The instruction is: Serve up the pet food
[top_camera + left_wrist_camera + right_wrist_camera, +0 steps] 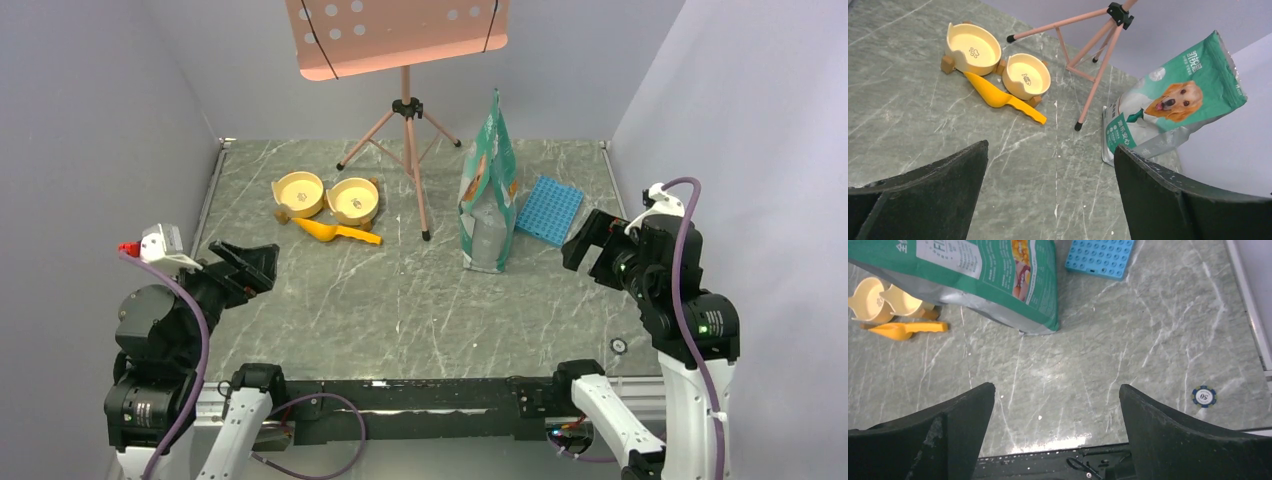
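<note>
No kibble shows in any view. A teal-green bag with a dog picture point(488, 190) stands upright mid-table; it also shows in the left wrist view point(1173, 110) and the right wrist view point(988, 275). Two cream-yellow bowls point(298, 193) point(353, 200) sit side by side at the back left, and both look empty point(973, 47) point(1026, 76). A yellow scoop point(335, 232) lies on the table just in front of them point(998, 95) point(903, 330). My left gripper point(250, 265) point(1050, 190) is open and empty above the near left table. My right gripper point(590, 245) point(1057, 425) is open and empty, right of the bag.
A pink music stand on a tripod point(405, 110) stands at the back centre, one leg's foot close to the bag's left. A blue studded plate point(549, 210) lies right of the bag. A poker chip point(619, 346) lies near the right front. Grey walls close in on both sides.
</note>
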You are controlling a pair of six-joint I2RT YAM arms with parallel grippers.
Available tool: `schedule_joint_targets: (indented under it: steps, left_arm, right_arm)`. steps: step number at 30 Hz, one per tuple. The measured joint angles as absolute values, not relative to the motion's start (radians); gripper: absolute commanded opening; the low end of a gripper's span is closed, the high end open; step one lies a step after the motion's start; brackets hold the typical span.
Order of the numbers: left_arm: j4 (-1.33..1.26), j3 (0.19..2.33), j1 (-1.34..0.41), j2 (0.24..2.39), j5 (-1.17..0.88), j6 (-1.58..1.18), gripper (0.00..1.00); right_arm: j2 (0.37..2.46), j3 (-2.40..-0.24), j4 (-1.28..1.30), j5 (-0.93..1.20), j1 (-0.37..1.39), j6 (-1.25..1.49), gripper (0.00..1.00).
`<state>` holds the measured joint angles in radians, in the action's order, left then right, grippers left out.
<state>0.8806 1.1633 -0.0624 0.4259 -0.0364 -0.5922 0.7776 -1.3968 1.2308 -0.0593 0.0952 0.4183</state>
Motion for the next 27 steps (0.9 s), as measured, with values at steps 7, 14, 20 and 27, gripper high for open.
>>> schedule_joint_targets:
  steps: [7,14,20,27]
  left_arm:
    - [0.885,1.169,-0.062,0.422,-0.038,-0.593,0.99]
    - [0.908,1.250,-0.062,0.580,-0.159,-0.565,0.99]
    - [0.905,1.206,-0.062,0.651,-0.328,-0.587,0.99]
    - [0.879,1.131,-0.062,0.560,-0.432,-0.630,0.99]
  right_arm:
    - [0.817,-1.461,1.197,-0.098,0.095,0.419,1.00]
    - [1.055,-1.603,1.061,-0.020,0.095,0.467,1.00]
    - [1.211,-1.613,0.890,0.100,0.096,0.531,0.99]
    - [1.417,-1.723,0.745,0.198,0.114,0.582,0.98]
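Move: The pet food bag stands about 21 cm ahead of the right hand and some 10 cm to its left, its middle roughly 16 cm below; the blue mat lies about 28 cm ahead of that hand and 5 cm to its right, 30 cm down. From the left hand the bag is about 22 cm ahead, 32 cm to the right and 20 cm below, while the yellow scoop lies some 26 cm ahead, about straight out, 35 cm down. The bag's upper part is what the right hand sweeps up to from its right side: about 21 cm forward, with some 8 cm to the left and a slight rise, fingers staying wide open, the wrist rolling its left side up about 15 degrees. The open left hand shifts some 7 cm right towards the bag, turning about 20 degrees clockwise, after a short reach forward and back. ##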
